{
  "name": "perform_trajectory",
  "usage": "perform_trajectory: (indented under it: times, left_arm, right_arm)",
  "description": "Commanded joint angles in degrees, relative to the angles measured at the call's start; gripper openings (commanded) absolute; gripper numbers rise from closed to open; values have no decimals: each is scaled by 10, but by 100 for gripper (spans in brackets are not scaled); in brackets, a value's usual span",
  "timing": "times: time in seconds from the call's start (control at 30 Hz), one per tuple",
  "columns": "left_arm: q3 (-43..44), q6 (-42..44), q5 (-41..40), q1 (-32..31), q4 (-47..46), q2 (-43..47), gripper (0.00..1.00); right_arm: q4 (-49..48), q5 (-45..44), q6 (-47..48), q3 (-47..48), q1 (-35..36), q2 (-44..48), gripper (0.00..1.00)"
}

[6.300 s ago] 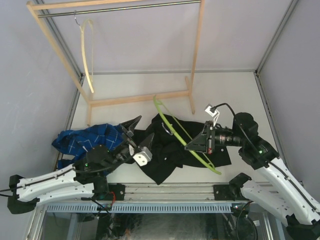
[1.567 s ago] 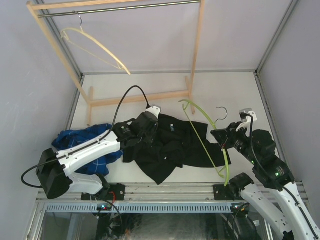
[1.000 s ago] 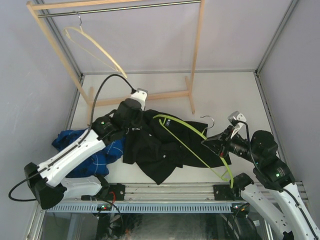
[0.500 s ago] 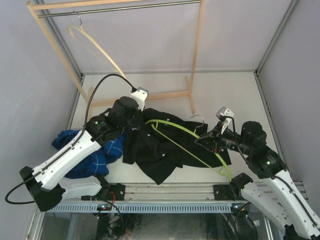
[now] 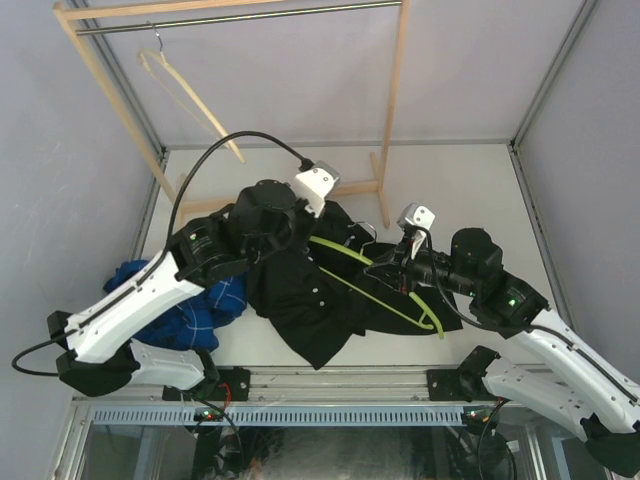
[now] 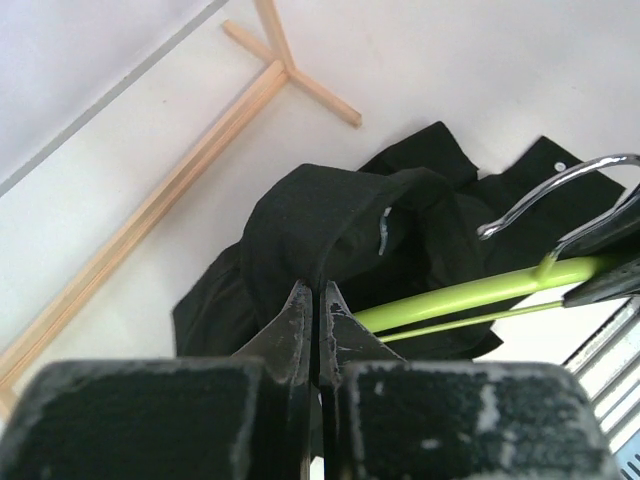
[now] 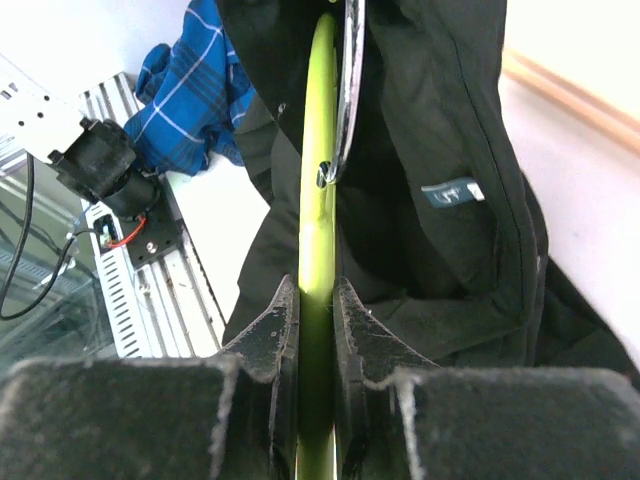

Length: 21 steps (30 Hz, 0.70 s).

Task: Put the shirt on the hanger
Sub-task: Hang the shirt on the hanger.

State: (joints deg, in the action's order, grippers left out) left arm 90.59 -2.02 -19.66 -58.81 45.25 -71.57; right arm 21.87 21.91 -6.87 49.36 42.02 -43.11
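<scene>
The black shirt (image 5: 320, 310) lies bunched mid-table, its collar end lifted. My left gripper (image 6: 313, 292) is shut on a fold of the shirt (image 6: 330, 215) just below the white collar label (image 6: 383, 228). The lime-green hanger (image 5: 395, 305) slants across the shirt, and its far arm reaches under the raised cloth. My right gripper (image 7: 318, 300) is shut on the hanger (image 7: 320, 150) below its silver hook (image 7: 350, 90). In the top view the right gripper (image 5: 385, 268) sits over the shirt's right half. The hook (image 6: 560, 185) and green bar (image 6: 470, 295) also show in the left wrist view.
A blue plaid shirt (image 5: 170, 300) lies heaped at the left, beside the black one. A wooden rack (image 5: 390, 100) stands at the back, with a cream hanger (image 5: 190, 95) on its rail and its base bar (image 6: 190, 160) on the table. A metal rail (image 5: 330, 410) lines the near edge.
The left gripper has carried the shirt's collar up and to the right. The right gripper has pushed the hanger leftward, so its arm now reaches under the lifted cloth.
</scene>
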Motion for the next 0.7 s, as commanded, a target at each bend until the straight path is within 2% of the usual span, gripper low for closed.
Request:
perform_trajectory:
  times: [0.0,0.13,0.3,0.67]
  left_arm:
    - [58,23,1,-25,4,-27,0]
    - [86,25,25,-39,12,-41,0]
    - [76,26,66,-63,-6,-32,0]
    - [111,9,83,-134,-16,-62,0]
  right_arm:
    - [-112,-14,19,23,18,9,0]
    - [-134,-19,21,13,19,13,0]
    - [-202,-48,-4,-27,15,28,0]
    - [-358,-62,-77,-103,15,5,0]
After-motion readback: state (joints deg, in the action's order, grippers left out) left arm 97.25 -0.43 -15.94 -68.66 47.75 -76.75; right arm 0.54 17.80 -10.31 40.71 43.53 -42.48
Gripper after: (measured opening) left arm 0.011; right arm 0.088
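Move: From the left hand, which already pinches the shirt's edge, the hanger's hook lies about 9 cm to the right, some 3 cm back and 5 cm lower. The spot where the right fingers grip the hanger is roughly 12 cm right, 7 cm back and 8 cm below. From the right hand, the pinched shirt edge is about 12 cm left, 7 cm ahead and 8 cm up; the hanger's right end trails some 11 cm back and 11 cm right, slightly lower. To the right and back, nearly level, the left hand draws the pinched shirt edge some 7 cm along above the hanger towards its hook, turning about 15 degrees clockwise and keeping its fingers shut. The right hand, still gripping the hanger, first rises 2 to 3 cm, then eases forward and left by about 3 cm in all as it sinks a little, its fingertips tipping up some 10 degrees to feed the hanger into the cloth. ##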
